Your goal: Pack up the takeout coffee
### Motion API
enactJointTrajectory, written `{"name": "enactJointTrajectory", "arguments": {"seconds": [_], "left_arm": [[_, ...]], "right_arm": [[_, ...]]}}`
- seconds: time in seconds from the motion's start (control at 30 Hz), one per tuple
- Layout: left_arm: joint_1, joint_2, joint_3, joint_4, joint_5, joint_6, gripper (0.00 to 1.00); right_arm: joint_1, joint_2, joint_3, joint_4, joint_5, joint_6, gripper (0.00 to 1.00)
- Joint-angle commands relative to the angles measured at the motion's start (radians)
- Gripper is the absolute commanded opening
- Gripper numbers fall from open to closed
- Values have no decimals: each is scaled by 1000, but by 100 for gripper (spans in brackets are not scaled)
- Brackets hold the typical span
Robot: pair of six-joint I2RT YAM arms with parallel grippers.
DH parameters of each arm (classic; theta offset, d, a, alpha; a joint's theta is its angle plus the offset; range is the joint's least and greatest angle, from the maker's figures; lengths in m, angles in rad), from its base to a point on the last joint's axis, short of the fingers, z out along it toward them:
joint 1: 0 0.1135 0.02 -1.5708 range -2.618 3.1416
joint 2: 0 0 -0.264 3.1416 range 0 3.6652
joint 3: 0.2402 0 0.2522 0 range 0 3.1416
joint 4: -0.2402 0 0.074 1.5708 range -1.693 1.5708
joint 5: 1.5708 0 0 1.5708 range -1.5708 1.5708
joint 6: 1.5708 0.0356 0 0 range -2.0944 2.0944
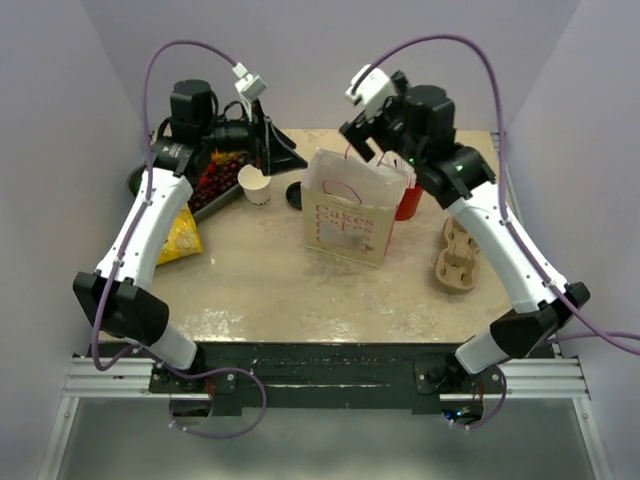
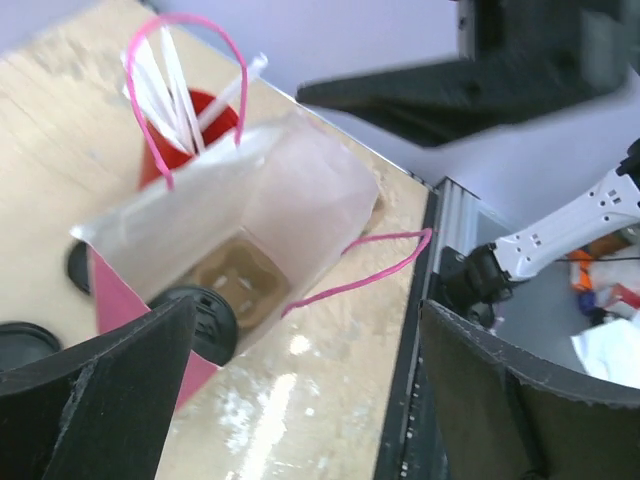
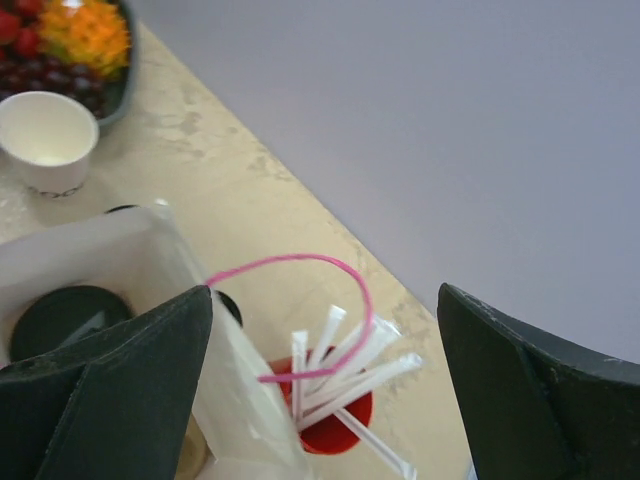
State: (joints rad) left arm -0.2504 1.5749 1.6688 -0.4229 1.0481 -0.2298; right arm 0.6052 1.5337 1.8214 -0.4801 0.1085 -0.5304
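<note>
The white paper cup (image 1: 255, 184) (image 3: 45, 140) stands upright and empty on the table at back left. One round black lid (image 1: 296, 195) (image 2: 22, 345) lies on the table between the cup and the white paper bag (image 1: 345, 215) (image 2: 200, 215). Another black lid (image 2: 203, 322) (image 3: 60, 318) shows inside the open bag beside a brown cardboard insert (image 2: 240, 280). I cannot tell what is under it. My left gripper (image 1: 268, 140) (image 2: 300, 400) hangs open behind the cup. My right gripper (image 1: 375, 138) (image 3: 320, 390) hangs open above the bag's back right corner. Neither holds anything.
A red cup of white straws (image 1: 408, 203) (image 2: 185, 120) (image 3: 335, 420) stands right behind the bag, beside its pink handle (image 3: 300, 265). A cardboard cup carrier (image 1: 458, 255) lies at the right. A fruit tray (image 1: 215, 180) and a yellow packet (image 1: 180, 237) sit at the left.
</note>
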Motion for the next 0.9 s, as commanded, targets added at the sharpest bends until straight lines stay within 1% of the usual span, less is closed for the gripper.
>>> {"name": "enactJointTrajectory", "arguments": {"seconds": [0.0,0.03,0.13,0.17,0.2,0.23,0.27,0.3,0.33,0.37,0.43,0.47,0.57,0.63,0.73,0.8,0.87], "left_arm": [[60,-44,124,-19,-46,98,97],[83,-49,137,-20,-56,104,97],[114,-69,170,-39,-102,148,98],[115,-75,184,-59,-140,182,98],[115,-76,189,-71,-158,197,98],[115,-81,190,-76,-174,208,98],[115,-90,183,-85,-198,221,98],[115,-93,175,-85,-210,225,98],[115,-101,163,-86,-218,225,98],[115,-107,134,-91,-244,263,98],[115,-110,105,-106,-281,297,97],[115,-111,77,-123,-322,326,96],[123,-110,33,-145,-377,374,96],[132,-105,20,-160,-381,388,96],[134,-75,31,-191,-382,429,96],[134,-64,42,-195,-402,434,96],[134,-40,69,-214,-407,451,96]], "right_arm": [[-154,-55,33,-69,-58,150,94],[-179,-63,20,-68,-66,173,90],[-289,-87,-43,-80,-105,225,87],[-320,-86,-59,-93,-125,240,86],[-388,-77,-62,-135,-151,254,85],[-421,-69,-63,-158,-174,273,82],[-455,-63,-74,-176,-229,285,81],[-520,-47,-85,-199,-262,294,79],[-548,-41,-94,-209,-292,299,75],[-592,-32,-121,-212,-335,297,74],[-634,-15,-151,-192,-381,296,73],[-657,-6,-165,-186,-406,294,72],[-680,37,-186,-146,-444,305,73],[-688,75,-195,-105,-493,338,72],[-696,123,-191,-89,-552,346,71],[-699,132,-218,-42,-561,348,70],[-703,161,-217,-37,-575,354,67]]}}
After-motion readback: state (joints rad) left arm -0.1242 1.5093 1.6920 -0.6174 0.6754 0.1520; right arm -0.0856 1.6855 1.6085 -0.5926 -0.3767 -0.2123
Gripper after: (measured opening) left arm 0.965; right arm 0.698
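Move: The straws in the red cup stand about 11 cm ahead of the right hand, 14 cm to its right and 23 cm below. The Cakes bag is nearly underneath that hand, some 3 cm ahead, 2 cm left and 28 cm down; the cup carrier lies 4 cm back, 31 cm right and 33 cm down. From the left hand the straws are roughly 16 cm ahead, 33 cm right and 19 cm below. Right hand swings some 21 cm right and down towards the straws, fingers narrowing; left retreats left from the bag. ##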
